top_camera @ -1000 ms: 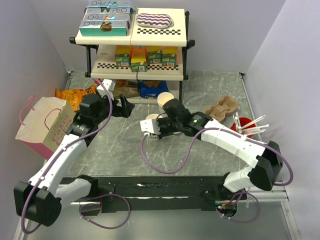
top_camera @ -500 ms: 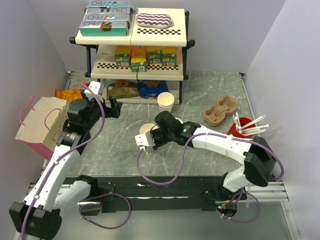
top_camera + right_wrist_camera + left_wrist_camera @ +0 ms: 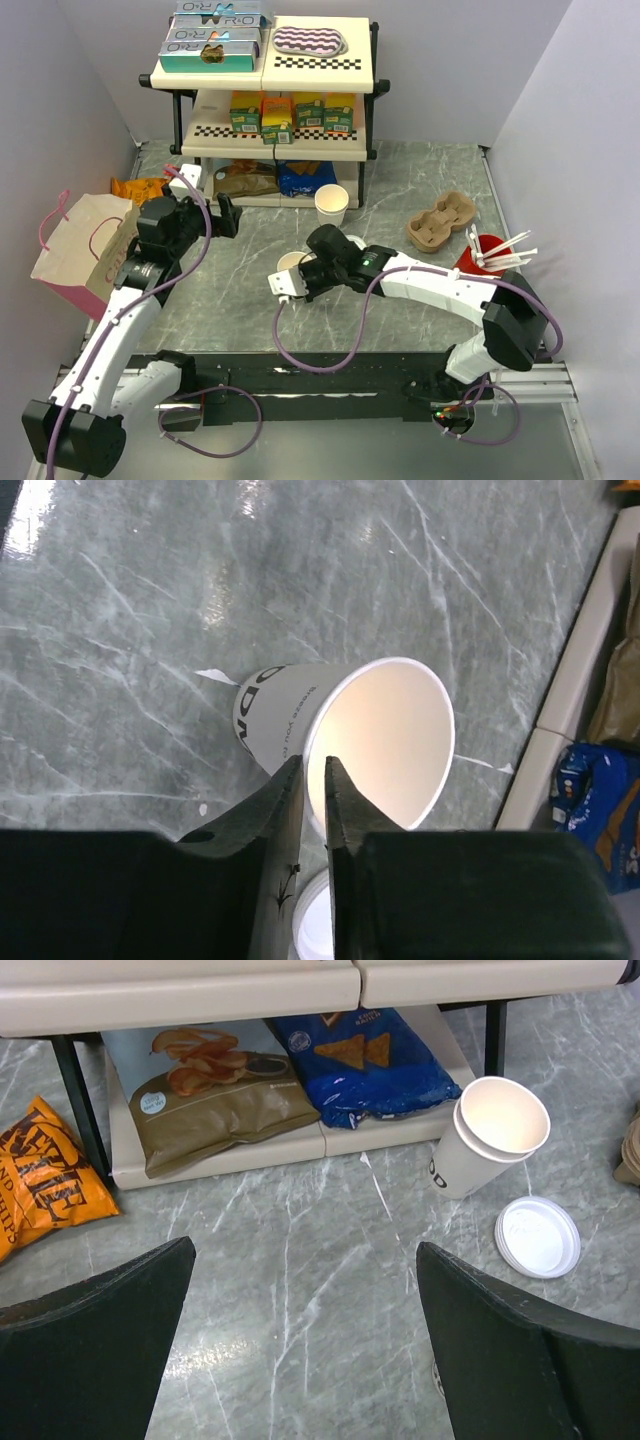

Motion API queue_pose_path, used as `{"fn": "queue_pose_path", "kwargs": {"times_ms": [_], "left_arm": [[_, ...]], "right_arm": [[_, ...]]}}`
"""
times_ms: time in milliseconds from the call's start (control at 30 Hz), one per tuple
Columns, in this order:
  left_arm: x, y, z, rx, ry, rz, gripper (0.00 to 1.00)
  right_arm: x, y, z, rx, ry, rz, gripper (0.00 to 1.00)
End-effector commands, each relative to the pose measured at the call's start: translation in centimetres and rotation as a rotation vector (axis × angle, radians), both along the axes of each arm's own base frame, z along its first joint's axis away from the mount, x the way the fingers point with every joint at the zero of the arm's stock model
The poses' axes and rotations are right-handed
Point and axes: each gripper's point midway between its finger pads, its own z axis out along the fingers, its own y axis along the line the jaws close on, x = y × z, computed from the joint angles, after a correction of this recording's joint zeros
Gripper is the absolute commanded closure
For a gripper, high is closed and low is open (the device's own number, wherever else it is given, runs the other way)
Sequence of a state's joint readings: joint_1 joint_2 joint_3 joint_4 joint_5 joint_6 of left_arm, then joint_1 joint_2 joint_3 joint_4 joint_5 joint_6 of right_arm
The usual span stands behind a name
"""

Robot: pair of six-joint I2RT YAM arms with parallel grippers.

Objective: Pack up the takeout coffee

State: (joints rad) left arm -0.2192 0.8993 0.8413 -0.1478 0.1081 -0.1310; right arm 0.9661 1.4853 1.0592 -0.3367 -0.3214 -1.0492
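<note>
The takeout coffee cup [image 3: 292,261] [image 3: 385,730] is cream paper with dark print, and its mouth is uncovered. It stands on the marble table at centre. My right gripper [image 3: 294,273] [image 3: 313,761] straddles its near rim, one finger outside the wall and one inside, the jaws a narrow gap apart. A white lid [image 3: 314,925] [image 3: 538,1237] lies flat on the table under the right fingers. My left gripper [image 3: 227,214] [image 3: 305,1250] hovers wide open over bare table to the left, holding nothing.
A stack of lidless cups [image 3: 331,203] [image 3: 490,1135] stands by the shelf leg. A paper bag [image 3: 85,250] lies at the left wall. A cardboard cup carrier [image 3: 440,220] and a red cup with straws [image 3: 485,252] sit right. Chip bags [image 3: 200,1080] lie under the shelf [image 3: 265,70].
My right arm brought the cup nearer and to the left, and its jaws have just parted slightly on the rim. The left arm drew back to the left, still open.
</note>
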Motion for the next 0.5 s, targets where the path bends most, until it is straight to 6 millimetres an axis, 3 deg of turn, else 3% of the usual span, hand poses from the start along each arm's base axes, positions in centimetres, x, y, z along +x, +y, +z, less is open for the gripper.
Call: {"fn": "queue_pose_path", "kwargs": {"times_ms": [0, 133, 333, 467], "left_arm": [[0.4, -0.1, 0.5, 0.01, -0.022, -0.012, 0.01], [0.5, -0.2, 0.4, 0.014, -0.017, -0.02, 0.01], [0.8, -0.7, 0.0, -0.004, -0.011, -0.038, 0.01], [1.0, -1.6, -0.2, -0.023, -0.001, -0.078, 0.01]], "right_arm": [[-0.2, 0.7, 0.1, 0.016, 0.032, 0.038, 0.77], [-1.0, 0.1, 0.3, 0.014, 0.093, 0.054, 0.66], [-1.7, -1.4, 2.4, 0.032, 0.118, 0.057, 0.49], [-1.7, -3.0, 3.4, 0.02, 0.142, 0.025, 0.48]]}}
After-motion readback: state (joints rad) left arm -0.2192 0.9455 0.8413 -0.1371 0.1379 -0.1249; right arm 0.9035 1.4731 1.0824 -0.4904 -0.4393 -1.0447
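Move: My right fingers are already loosening on the near right rim of the paper cup I have set down; its middle lies about 4 cm ahead, 3 cm left and 5 cm below. The cup stack stands some 19 cm ahead and 6 cm right of that hand, the white lids about 12 cm ahead and 10 cm right, both lower. From my left hand the cup is roughly 18 cm right, 7 cm back and 20 cm down. I keep spreading my right fingers, from barely parted to about half open, one on each side of the cup's rim. The hand first dips about 1.5 cm, then draws off to the right, some 2.5 cm in all, and a little back, rising slightly at the end and rolling its forward side down by nearly 10 degrees. ##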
